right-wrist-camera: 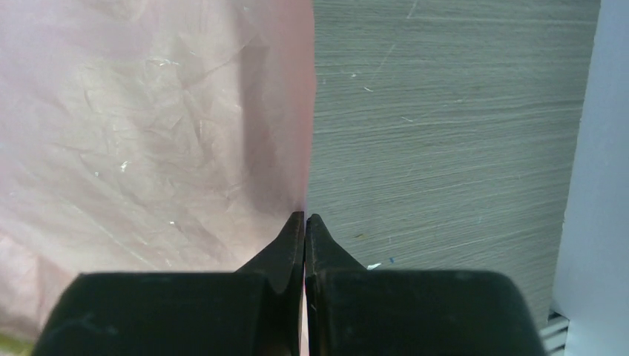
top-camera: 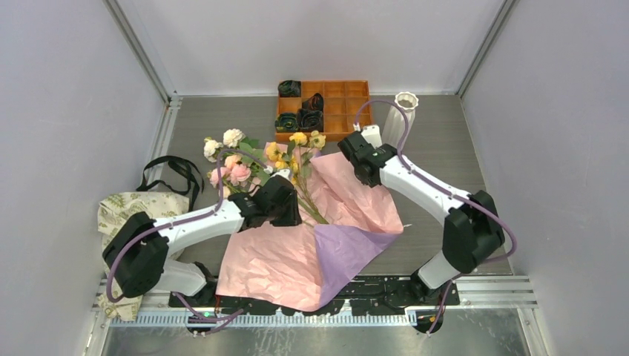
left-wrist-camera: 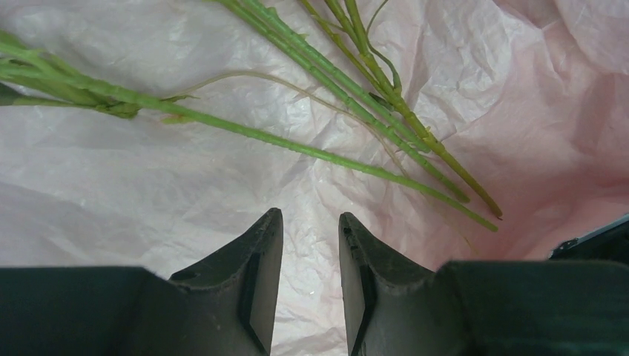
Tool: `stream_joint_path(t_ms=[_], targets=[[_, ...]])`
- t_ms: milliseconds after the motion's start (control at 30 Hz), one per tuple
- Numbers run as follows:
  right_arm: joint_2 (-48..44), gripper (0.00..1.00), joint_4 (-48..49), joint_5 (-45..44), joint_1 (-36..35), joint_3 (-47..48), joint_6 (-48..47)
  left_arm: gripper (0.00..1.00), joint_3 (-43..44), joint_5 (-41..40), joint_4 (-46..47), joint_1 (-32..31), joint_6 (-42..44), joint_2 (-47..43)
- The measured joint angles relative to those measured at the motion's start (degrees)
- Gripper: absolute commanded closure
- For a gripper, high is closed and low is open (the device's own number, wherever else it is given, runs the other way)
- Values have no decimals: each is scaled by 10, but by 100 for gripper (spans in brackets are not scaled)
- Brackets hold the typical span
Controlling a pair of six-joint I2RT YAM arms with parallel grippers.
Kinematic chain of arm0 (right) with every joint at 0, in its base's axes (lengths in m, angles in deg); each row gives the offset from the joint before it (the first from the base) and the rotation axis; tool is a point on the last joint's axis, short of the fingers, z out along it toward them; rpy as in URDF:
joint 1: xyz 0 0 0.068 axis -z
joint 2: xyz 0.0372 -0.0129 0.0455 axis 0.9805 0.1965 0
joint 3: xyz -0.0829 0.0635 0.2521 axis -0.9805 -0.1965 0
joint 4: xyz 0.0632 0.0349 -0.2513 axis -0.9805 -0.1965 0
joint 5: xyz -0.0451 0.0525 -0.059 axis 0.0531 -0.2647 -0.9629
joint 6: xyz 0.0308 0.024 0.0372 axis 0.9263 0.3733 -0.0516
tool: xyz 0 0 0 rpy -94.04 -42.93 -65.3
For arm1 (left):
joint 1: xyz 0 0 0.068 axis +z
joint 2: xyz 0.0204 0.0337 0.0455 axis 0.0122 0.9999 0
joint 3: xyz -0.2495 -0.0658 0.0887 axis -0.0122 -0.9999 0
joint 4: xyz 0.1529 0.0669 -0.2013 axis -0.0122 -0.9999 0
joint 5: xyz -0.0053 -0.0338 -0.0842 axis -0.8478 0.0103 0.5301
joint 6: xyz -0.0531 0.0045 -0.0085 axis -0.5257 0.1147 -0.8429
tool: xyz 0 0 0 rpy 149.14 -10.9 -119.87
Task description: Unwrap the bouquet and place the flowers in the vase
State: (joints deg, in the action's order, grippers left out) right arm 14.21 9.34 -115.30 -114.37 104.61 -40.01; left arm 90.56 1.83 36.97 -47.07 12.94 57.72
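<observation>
The bouquet lies unwrapped: its crinkled pink paper point(top-camera: 271, 259) with a purple part point(top-camera: 345, 248) is spread open but still partly folded. The flowers point(top-camera: 239, 172) lie across its upper left, blooms beyond the paper's edge. My left gripper point(top-camera: 291, 202) hovers over the green stems point(left-wrist-camera: 334, 81). Its jaws point(left-wrist-camera: 311, 219) are open, with only paper point(left-wrist-camera: 148, 200) under the gap. My right gripper point(top-camera: 347, 147) is shut point(right-wrist-camera: 305, 216) on the far right edge of the pink paper point(right-wrist-camera: 148, 133). The white ribbed vase point(top-camera: 404, 111) stands upright at the back right, just behind the right wrist.
An orange compartment tray point(top-camera: 343, 104) with dark rolled rosettes point(top-camera: 308, 117) sits at the back centre. Crumpled beige patterned cloth point(top-camera: 130, 211) and a black ribbon point(top-camera: 174, 172) lie at the left. Bare grey table point(right-wrist-camera: 445, 133) shows right of the paper. Enclosure walls stand on both sides.
</observation>
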Motion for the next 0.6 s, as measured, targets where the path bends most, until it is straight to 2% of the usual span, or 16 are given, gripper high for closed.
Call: stream_joint_path(t_ms=[233, 300, 333, 433, 600], targets=[[90, 93, -3, -19, 64, 29, 16, 65, 6, -1, 29, -11, 0, 24], [122, 85, -7, -42, 75, 49, 25, 65, 7, -1, 34, -14, 0, 27], [137, 74, -10, -54, 79, 57, 31, 65, 8, -1, 36, -15, 0, 30], [166, 62, -20, -71, 89, 71, 46, 65, 14, 1, 46, -21, -1, 45], [182, 55, -32, -76, 97, 79, 57, 65, 42, 6, 57, -45, 0, 89]])
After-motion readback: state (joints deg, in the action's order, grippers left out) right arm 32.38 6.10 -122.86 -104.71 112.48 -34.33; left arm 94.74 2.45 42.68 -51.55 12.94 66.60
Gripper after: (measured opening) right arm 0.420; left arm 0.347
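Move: The right hand is holding the pink paper's edge. The spot where it will be laid is about 4 cm ahead, 6 cm right and 9 cm down; the vase stands some 8 cm ahead and 5 cm right, and the flower stems lie roughly 10 cm back and 15 cm left. From the left hand those stems are about 5 cm right, 3 cm ahead and 4 cm below, with the yellow flowers 15 cm ahead and 3 cm left. Still pinching the pink paper's edge, the right hand carries it outward about 6 cm right, 5 cm down and 4 cm forward, turning some 15 degrees clockwise, then opens its fingers in the second half to let go. The left hand, fingers staying part open, slides about 4 cm to the right towards the stems, sinking a centimetre. ##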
